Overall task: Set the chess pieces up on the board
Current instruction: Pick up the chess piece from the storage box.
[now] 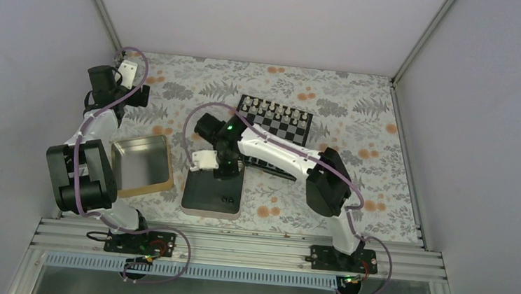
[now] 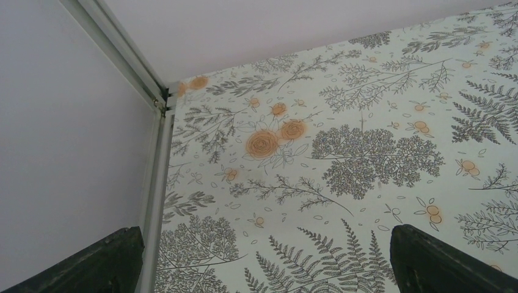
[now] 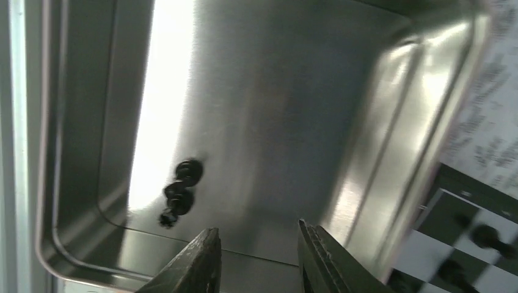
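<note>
The board (image 1: 282, 123) lies at the table's centre back, with pale pieces along its far row and its near side under my right arm. My right gripper (image 1: 222, 174) hangs over the far end of the silver tin (image 1: 197, 202). It is open, with nothing between the fingers (image 3: 204, 262). Two or three black chess pieces (image 3: 178, 197) lie clumped on the tin floor, ahead and left of the fingertips; they show only as small dark marks from above. A corner of the board (image 3: 427, 247) carries two more black pieces (image 3: 488, 236). My left gripper (image 2: 262, 262) is open over bare tablecloth.
A gold-rimmed tin (image 1: 161, 183) stands left of the silver one, close to the left arm's base. The left gripper (image 1: 127, 70) points at the far left corner, near the metal frame post (image 2: 156, 183). Walls close in the table on three sides.
</note>
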Action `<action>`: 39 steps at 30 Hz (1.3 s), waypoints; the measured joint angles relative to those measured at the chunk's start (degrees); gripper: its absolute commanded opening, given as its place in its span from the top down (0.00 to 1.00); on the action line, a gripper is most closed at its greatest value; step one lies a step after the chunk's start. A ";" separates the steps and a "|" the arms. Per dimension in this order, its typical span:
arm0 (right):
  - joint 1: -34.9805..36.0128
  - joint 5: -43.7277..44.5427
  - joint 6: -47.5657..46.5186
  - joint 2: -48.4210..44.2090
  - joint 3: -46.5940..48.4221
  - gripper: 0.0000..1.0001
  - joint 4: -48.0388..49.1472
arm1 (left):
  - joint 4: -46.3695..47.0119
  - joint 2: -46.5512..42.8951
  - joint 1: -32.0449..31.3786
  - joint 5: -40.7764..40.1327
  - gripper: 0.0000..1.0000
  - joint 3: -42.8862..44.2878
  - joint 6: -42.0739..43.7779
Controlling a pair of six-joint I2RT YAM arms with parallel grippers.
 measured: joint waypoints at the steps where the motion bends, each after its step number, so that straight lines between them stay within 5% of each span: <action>1: 0.57 -0.37 0.02 0.07 -0.44 0.66 -0.20 | 0.00 0.00 0.00 0.00 0.00 0.00 -0.02; 39: 6.29 -2.73 4.07 4.15 -7.72 0.67 0.96 | 0.24 -0.04 0.33 0.04 0.00 -0.13 -0.22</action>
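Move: From the right hand, the left one of the last two dark chess pieces in the storage box lies about 7 cm back, 1 cm to the right and 8 cm below, with the second piece some 2 cm to the right of it. The chessboard's middle is about 12 cm ahead of the right hand and 12 cm to its right, 10 cm below. From the left hand the left piece lies roughly 31 cm back, 35 cm to the right and 15 cm below. The part-open fingers come down around the last two pieces without shutting, and a touch can't be made out. The right hand carries on back over the box about 7 cm while sinking some 6 cm, mostly back at first, then nearly straight down. Its wrist tilts about 10 degrees, swinging the fingertips back and closer to plumb, and it slows to a near stop. ##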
